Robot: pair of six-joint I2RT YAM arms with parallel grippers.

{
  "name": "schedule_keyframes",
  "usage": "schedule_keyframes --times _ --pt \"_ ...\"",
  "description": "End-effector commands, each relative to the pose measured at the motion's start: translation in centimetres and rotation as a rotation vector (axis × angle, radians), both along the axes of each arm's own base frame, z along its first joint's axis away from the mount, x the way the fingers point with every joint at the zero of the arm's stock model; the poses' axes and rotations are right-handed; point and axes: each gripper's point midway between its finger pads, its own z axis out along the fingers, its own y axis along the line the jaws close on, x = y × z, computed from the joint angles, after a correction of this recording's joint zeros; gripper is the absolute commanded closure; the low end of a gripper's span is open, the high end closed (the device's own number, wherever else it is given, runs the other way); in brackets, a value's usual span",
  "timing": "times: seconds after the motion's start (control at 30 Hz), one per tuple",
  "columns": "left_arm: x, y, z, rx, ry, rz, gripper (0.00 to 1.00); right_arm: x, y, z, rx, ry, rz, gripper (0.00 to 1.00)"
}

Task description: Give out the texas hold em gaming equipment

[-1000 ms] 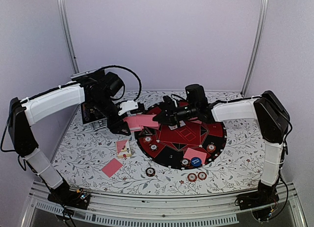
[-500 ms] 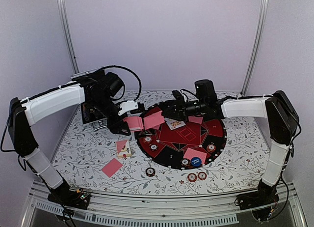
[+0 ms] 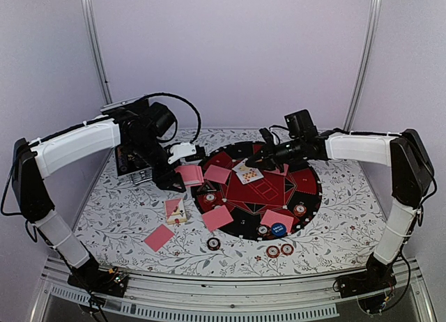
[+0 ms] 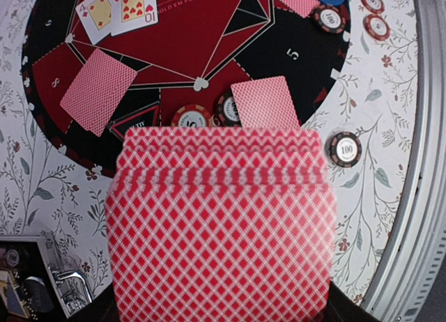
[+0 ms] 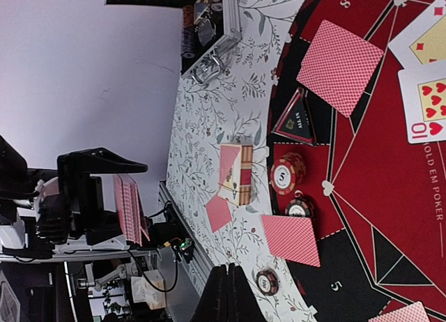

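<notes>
My left gripper (image 3: 180, 179) is shut on a deck of pink-backed cards (image 4: 219, 224), held over the table just left of the round red-and-black mat (image 3: 306, 179). The deck hides its fingers in the left wrist view. My right gripper (image 3: 261, 159) hovers over the mat's far side, shut with nothing in it (image 5: 233, 294). Single face-down cards lie at the mat's near-left edge (image 3: 217, 218), on its left sector (image 3: 217, 173) and at its near right (image 3: 277, 219). Face-up cards (image 3: 247, 173) sit at the mat's centre. Poker chips (image 3: 208, 198) and a blue button (image 3: 278, 229) rest on the mat.
A card box (image 3: 175, 209) and another face-down card (image 3: 159, 237) lie on the floral tablecloth left of the mat. Loose chips (image 3: 213, 243), (image 3: 272, 251) sit near the front edge. The black silver-edged case (image 3: 132, 162) stands at the back left behind my left arm.
My right gripper drew back to the right from the deck and shut. A face-down card now lies at the mat's near-left edge. The left arm kept still with the deck.
</notes>
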Motion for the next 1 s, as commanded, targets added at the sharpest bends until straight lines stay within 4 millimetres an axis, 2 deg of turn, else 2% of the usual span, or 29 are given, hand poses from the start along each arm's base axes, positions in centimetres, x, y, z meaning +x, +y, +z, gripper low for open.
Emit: schedule_keyframes --times 0.0,0.1,0.13,0.2,0.27,0.33,0.37,0.6,0.83,0.97 --pt "0.1 -0.3 1.4 -0.043 -0.026 -0.001 1.0 -0.7 -0.8 -0.9 -0.054 -0.024 0.002 0.96" --pt "0.1 -0.3 1.4 -0.042 -0.025 -0.001 1.0 -1.3 -0.3 -1.4 -0.05 -0.007 0.013 0.86" --pt "0.1 -0.3 1.4 -0.042 -0.024 -0.001 1.0 -1.5 -0.1 -1.8 -0.052 -0.002 0.021 0.69" --pt "0.1 -0.3 1.4 -0.044 -0.022 0.0 1.0 -2.2 0.9 -2.3 -0.05 0.001 0.05 0.46" --pt "0.1 -0.4 1.5 -0.046 -0.023 0.0 1.0 -3.4 2.2 -2.9 -0.039 0.007 0.1 0.35" --pt "0.1 -0.3 1.5 -0.044 -0.024 0.001 1.0 -4.6 3.1 -4.1 -0.026 0.045 0.155 0.33" --pt "0.1 -0.3 1.4 -0.044 -0.024 0.001 1.0 -4.9 3.3 -5.5 -0.032 0.078 0.17 0.32" --pt "0.1 -0.2 1.6 -0.044 -0.031 0.0 1.0 -6.4 4.1 -10.7 -0.026 0.174 0.26 0.31" --pt "0.1 -0.3 1.8 -0.047 -0.032 -0.001 1.0 -7.9 4.5 -13.7 -0.018 0.231 0.329 0.31" --pt "0.2 -0.3 1.8 -0.045 -0.033 0.0 1.0 -8.6 5.0 -14.7 -0.003 0.241 0.358 0.34"
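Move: The loose face-down card by the black chip stack lies about 15 cm back and 10 cm to the left of the right hand, some 16 cm below it. The black chip stack stands roughly 4 cm beyond that card, the red chip stack 8 cm beyond and 2 cm to its left. The open cards are almost under the hand, about 2 cm ahead. From the left hand, the loose card is some 10 cm back, 10 cm right and 15 cm down. Drop the right hand about 13 cm towards the mat while bringing it some 7 cm back and 4 cm left, away from the open cards and towards the loose face-down card. Open the shut fingers to about two-thirds early on, and turn the wrist some 15 degrees counter-clockwise. Stop low, short of the card. Keep the left hand still, holding the deck. ##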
